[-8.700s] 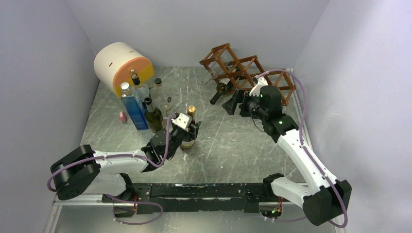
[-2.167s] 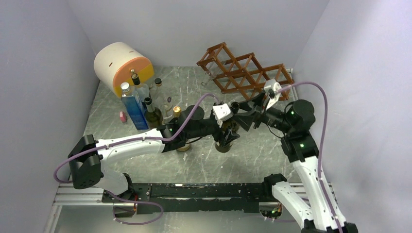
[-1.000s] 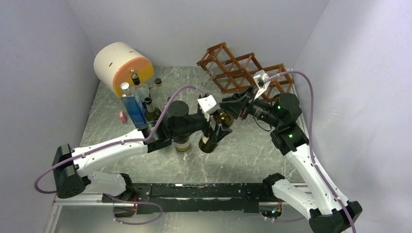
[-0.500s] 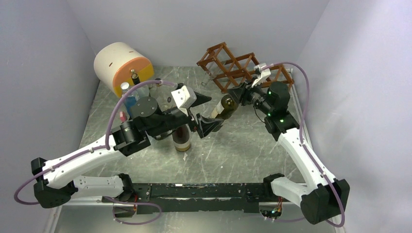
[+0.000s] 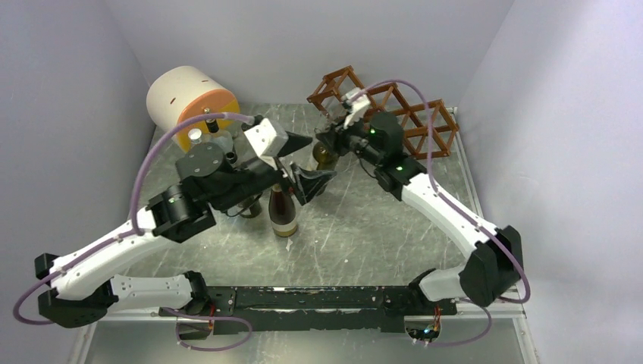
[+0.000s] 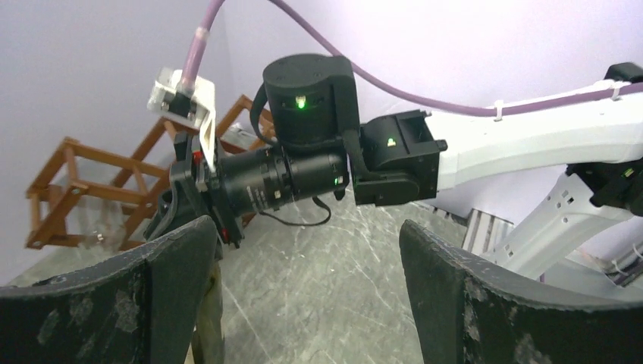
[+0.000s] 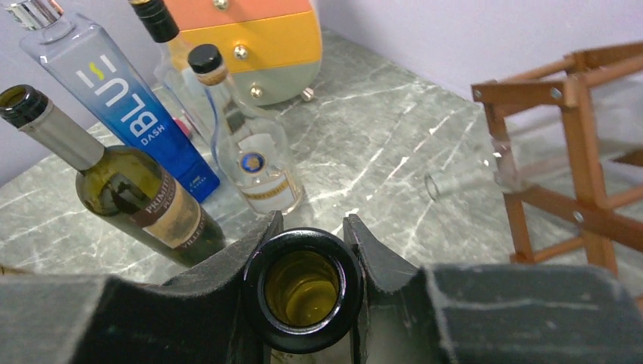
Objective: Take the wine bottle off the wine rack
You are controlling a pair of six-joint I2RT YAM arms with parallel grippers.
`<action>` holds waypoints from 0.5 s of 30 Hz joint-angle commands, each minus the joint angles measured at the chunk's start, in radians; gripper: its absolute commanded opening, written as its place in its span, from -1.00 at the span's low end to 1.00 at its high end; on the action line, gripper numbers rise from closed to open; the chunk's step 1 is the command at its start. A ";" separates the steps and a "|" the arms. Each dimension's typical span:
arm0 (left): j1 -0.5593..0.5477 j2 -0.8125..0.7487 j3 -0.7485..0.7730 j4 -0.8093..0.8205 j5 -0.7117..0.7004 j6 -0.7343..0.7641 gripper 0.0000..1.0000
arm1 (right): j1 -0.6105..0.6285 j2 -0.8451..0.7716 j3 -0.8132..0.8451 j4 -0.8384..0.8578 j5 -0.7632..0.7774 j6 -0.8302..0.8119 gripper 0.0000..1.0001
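My right gripper (image 5: 327,144) is shut on the neck of a dark olive wine bottle (image 5: 324,158). It holds the bottle roughly upright, out of the reddish-brown wine rack (image 5: 394,114) and to its left. In the right wrist view the bottle's open mouth (image 7: 305,288) sits between the fingers, which pinch its neck, with the rack (image 7: 576,144) at the right. My left gripper (image 5: 307,161) is open, empty and raised just left of the bottle. In the left wrist view it (image 6: 303,303) faces the right wrist, with the rack (image 6: 76,189) behind.
A white-and-orange cylinder (image 5: 189,102) lies at the back left. A blue bottle (image 7: 129,114), a green wine bottle (image 7: 144,197) and a clear bottle (image 7: 254,163) stand near it. Another dark bottle (image 5: 283,212) stands mid-table. A clear glass neck (image 7: 436,186) pokes from the rack.
My right gripper has carried the wine bottle left and farther back, away from the rack's front. My left arm has risen and swung back left, its gripper open.
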 commanded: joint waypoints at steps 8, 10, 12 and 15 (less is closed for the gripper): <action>0.000 -0.185 0.013 -0.112 -0.290 0.021 0.87 | 0.244 0.235 0.235 0.114 0.177 -0.195 -1.00; 0.000 -0.214 0.000 -0.112 -0.308 0.021 0.86 | 0.258 0.274 0.249 0.124 0.177 -0.199 -1.00; 0.000 -0.232 -0.005 -0.121 -0.316 0.018 0.87 | 0.268 0.300 0.262 0.125 0.174 -0.208 -1.00; 0.000 -0.243 -0.003 -0.138 -0.319 0.017 0.87 | 0.287 0.318 0.261 0.133 0.171 -0.228 -1.00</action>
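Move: The free spot of table for the held wine bottle lies about 13 cm left of the right hand, level with it and some 31 cm below. The gold-capped bottle stands 13 cm left and 8 cm back, the green bottle 23 cm left and 3 cm back, the clear bottle with the black cap 19 cm left and 6 cm ahead. From the left hand the spot is about 18 cm ahead, 9 cm left and 46 cm below. The wine bottle, still pinched by the neck in the right gripper, is carried about 12 cm left, level at first and then sinking some 5 cm, in towards the far side of the gold-capped bottle, while the hand tips its fingers down roughly 10 degrees. The empty, open left hand clears out some 10 cm to its left, rising about 4 cm and swinging 15 degrees counter-clockwise. ##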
